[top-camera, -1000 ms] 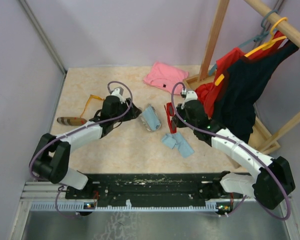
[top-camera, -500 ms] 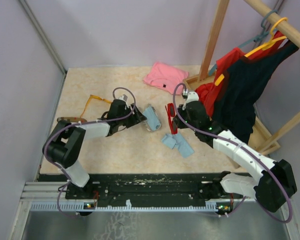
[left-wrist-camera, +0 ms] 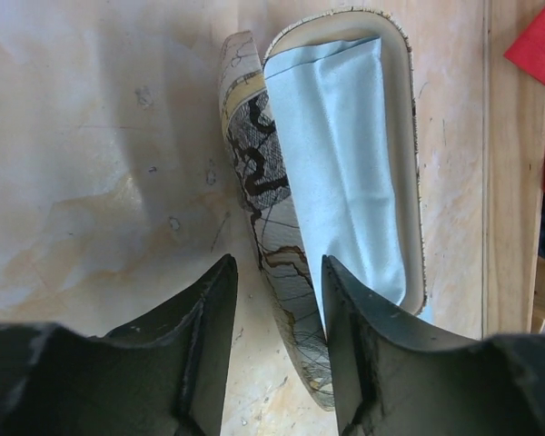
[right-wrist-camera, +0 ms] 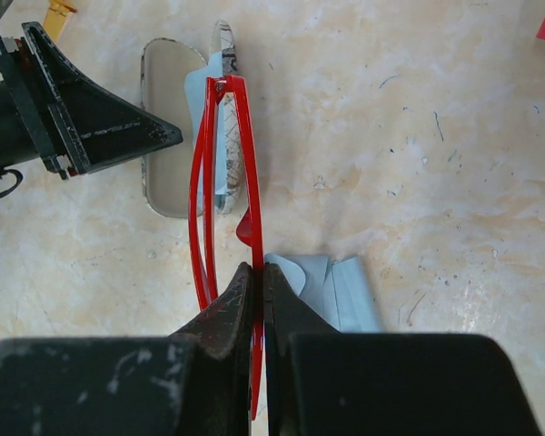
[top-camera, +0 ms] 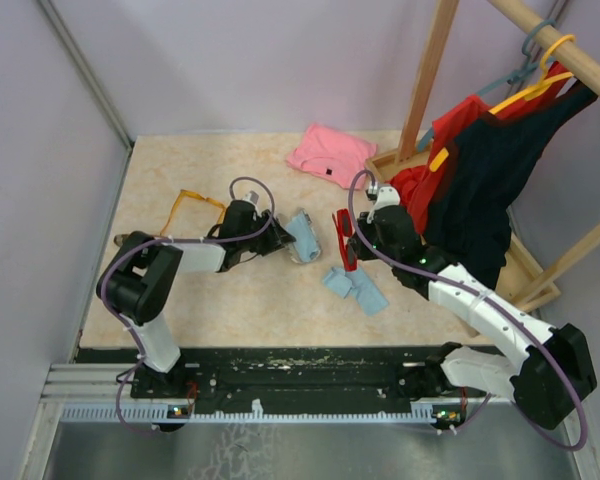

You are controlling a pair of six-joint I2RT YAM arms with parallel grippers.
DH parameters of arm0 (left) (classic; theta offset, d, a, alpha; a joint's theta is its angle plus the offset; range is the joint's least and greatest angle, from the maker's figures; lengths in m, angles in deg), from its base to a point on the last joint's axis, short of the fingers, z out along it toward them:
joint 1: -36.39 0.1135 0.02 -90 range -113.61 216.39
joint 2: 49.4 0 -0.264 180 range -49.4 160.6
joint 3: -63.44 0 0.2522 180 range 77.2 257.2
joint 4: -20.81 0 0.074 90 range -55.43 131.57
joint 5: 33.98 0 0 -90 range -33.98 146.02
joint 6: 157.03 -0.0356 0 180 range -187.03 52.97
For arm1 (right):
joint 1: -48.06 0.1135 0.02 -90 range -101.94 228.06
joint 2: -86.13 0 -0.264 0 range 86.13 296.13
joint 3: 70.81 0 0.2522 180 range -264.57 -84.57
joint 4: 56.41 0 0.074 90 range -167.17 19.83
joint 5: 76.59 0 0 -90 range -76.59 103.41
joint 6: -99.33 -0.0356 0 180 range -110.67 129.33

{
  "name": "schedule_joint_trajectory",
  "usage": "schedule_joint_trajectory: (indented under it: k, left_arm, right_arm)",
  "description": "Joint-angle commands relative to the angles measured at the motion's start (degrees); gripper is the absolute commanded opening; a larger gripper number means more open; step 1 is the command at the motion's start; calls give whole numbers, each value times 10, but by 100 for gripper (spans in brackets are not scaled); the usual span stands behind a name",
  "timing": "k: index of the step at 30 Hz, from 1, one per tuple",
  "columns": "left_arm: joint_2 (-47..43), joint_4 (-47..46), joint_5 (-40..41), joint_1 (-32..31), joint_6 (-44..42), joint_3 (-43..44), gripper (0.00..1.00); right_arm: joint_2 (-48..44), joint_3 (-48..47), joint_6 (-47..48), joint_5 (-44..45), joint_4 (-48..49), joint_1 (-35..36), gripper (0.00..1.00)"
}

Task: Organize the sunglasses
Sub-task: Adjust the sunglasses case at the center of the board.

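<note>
The red sunglasses (right-wrist-camera: pixel 222 163) hang folded above the table with my right gripper (right-wrist-camera: pixel 259 272) shut on their frame; from above they (top-camera: pixel 340 242) are just right of the case. The grey-patterned case (left-wrist-camera: pixel 282 272) lies open with a light blue cloth (left-wrist-camera: pixel 341 154) inside. My left gripper (left-wrist-camera: pixel 277 263) is open and straddles the case's patterned half: the right finger touches it, the left finger stands apart. In the top view that gripper (top-camera: pixel 278 232) is at the case's (top-camera: pixel 302 237) left side. The orange-amber sunglasses (top-camera: pixel 195 205) lie on the table behind the left arm.
A brown case (top-camera: pixel 128 240) lies at the far left, partly hidden by the arm. A second light blue cloth (top-camera: pixel 356 287) lies below the red pair. A pink garment (top-camera: pixel 330 150) is at the back; a wooden rack with hanging clothes (top-camera: pixel 480 170) fills the right.
The left arm has folded lower and its gripper has slid right onto the patterned case, its jaws widening, then narrowing. The right gripper has kept hold of the red sunglasses, barely moving.
</note>
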Motion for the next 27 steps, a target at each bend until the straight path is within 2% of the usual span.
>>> schedule_joint_trajectory:
  k: [1, 12, 20, 27]
  left_arm:
    - [2, -17, -2, 0, -12, 16, 45]
    - [-40, 16, 19, 0, -52, 14, 29]
    - [-92, 67, 48, 0, -91, 7, 27]
    - [-161, 150, 115, 0, -130, -11, 27]
  right_arm:
    - [-20, -1, -6, 10, 19, -6, 0]
    - [-18, -1, -8, 9, 23, -6, 0]
    - [-16, 2, -9, 2, 29, -6, 0]
    - [-11, 7, -16, -37, 59, -6, 0]
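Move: The open sunglasses case, a light-blue cloth inside, has its middle about 4 cm to the left hand's right and 2 cm ahead, a touch lower; its near, patterned wall already stands between the open fingers. The red sunglasses hang in the right gripper some 13 cm right of the left hand, 4 cm back and 10 cm higher. A spare blue cloth lies about 17 cm right and 12 cm back. From the right hand the case is roughly 11 cm left, 8 cm ahead and 14 cm below. The left fingers close from half open and pinch the patterned near wall of the sunglasses case, the hand barely shifting while they do. Then, with that grip kept, the hand rises about 4 cm and drifts some 3 cm left, drawing the case away from the red sunglasses, the wrist rolling and tipping its fingers slightly upward by roughly 10 degrees. ##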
